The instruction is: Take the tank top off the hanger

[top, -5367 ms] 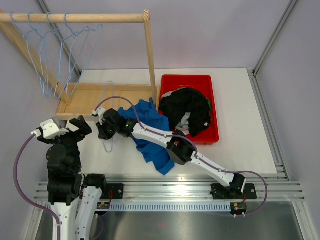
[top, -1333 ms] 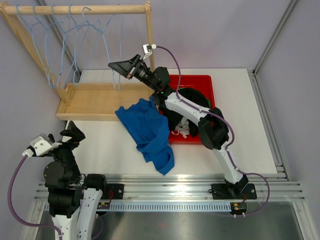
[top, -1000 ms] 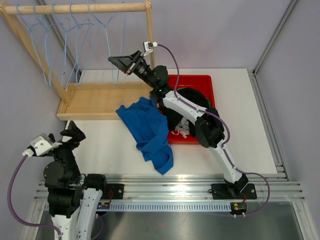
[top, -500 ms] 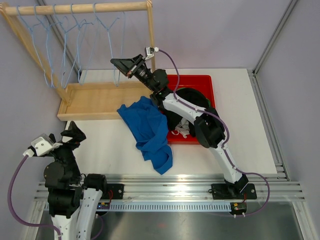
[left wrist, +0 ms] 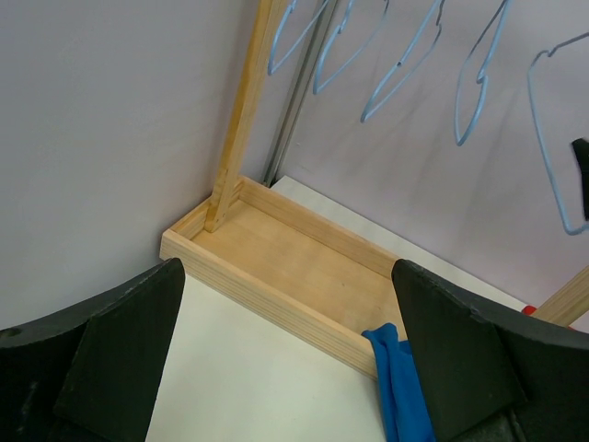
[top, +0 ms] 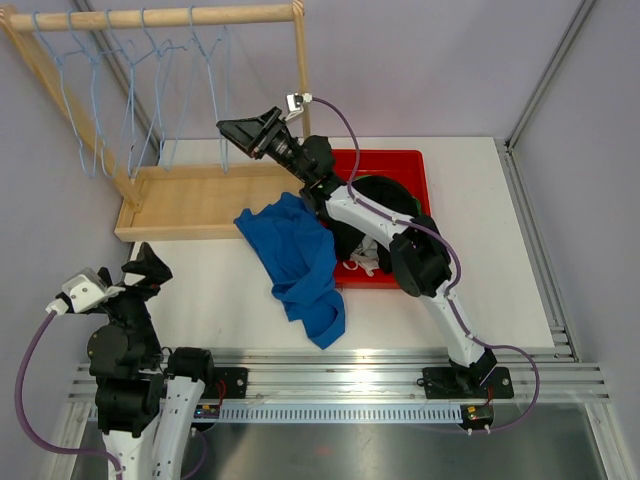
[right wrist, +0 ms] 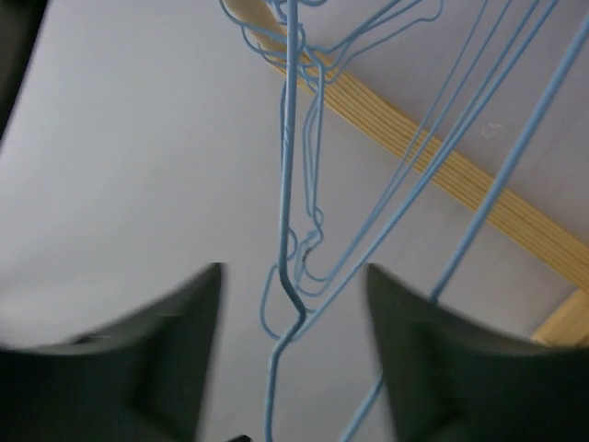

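Note:
The blue tank top lies crumpled on the table, off any hanger, its top edge against the wooden base; a corner shows in the left wrist view. Several light blue wire hangers hang bare on the wooden rod. My right gripper is raised beside the rightmost hanger, open; in its wrist view a hanger wire passes between the spread fingers without being clamped. My left gripper is open and empty, low at the near left.
The rack's wooden tray base sits at the back left with an upright post. A red bin holding black clothes stands right of the tank top. Walls close in on the left and back.
Seconds ago my right gripper was down at the hanger beside the tank top; now that hanger hangs on the rod. In the last second the hangers swung left and the gripper barely shifted.

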`<state>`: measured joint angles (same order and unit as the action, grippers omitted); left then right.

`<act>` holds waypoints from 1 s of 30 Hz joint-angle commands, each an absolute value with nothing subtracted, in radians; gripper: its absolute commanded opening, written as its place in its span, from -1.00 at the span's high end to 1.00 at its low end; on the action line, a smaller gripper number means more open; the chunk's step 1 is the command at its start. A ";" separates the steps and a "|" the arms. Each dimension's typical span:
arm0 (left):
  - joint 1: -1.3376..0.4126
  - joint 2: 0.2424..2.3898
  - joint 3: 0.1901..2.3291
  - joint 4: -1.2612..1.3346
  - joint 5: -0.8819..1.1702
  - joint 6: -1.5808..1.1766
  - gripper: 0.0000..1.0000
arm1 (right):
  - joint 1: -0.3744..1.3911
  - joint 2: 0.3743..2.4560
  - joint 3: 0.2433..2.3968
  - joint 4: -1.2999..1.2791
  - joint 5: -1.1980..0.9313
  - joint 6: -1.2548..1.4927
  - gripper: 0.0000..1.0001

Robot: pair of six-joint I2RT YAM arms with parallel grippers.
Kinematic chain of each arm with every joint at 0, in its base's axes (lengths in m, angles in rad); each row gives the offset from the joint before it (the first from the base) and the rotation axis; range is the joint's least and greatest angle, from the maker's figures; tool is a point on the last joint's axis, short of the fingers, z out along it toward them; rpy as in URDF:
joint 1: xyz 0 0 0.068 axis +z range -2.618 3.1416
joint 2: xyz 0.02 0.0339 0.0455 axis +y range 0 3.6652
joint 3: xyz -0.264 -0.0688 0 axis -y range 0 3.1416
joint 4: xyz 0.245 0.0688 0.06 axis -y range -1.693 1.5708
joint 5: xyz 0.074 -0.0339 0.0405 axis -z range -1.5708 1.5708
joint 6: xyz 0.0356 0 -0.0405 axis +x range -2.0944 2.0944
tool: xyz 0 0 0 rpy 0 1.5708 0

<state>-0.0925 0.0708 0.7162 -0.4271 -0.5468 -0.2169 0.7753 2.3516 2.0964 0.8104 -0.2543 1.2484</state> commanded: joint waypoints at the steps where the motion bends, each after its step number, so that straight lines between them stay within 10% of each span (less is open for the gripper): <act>1: -0.097 0.055 0.718 -0.402 -0.558 -0.212 -0.98 | 0.808 2.283 2.163 0.756 -0.317 1.129 -0.98; 10: -0.098 0.046 0.716 -0.403 -0.560 -0.209 -0.98 | 0.876 2.201 2.111 0.681 -0.308 0.904 -0.99; 30: -0.109 0.028 0.718 -0.405 -0.555 -0.206 -0.98 | 1.129 1.729 1.563 0.358 0.667 0.041 -0.99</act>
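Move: The blue tank top lies on the table about 14 cm back, 12 cm to the right and 40 cm below the right hand. The hanger, already hooked on the rail, is at its half-open fingers, its middle some 10 cm above and 2 cm farther ahead. The rack tray is about 39 cm down, 2 cm ahead and 8 cm left; the red box is roughly 32 cm right, level ahead. From the left hand, the tank top is about 12 cm ahead, 27 cm right and 33 cm down. Back and slightly left first, the right hand withdraws about 11 cm from the hanger while its half-open fingers spread wide and clear the wire. It then swings right some 8 cm, easing a little forward and down, over the rack tray's side towards the tank top. The wrist turns some 60 degrees, rolling and swinging clockwise so the fingers point forward-left and nearly level. ##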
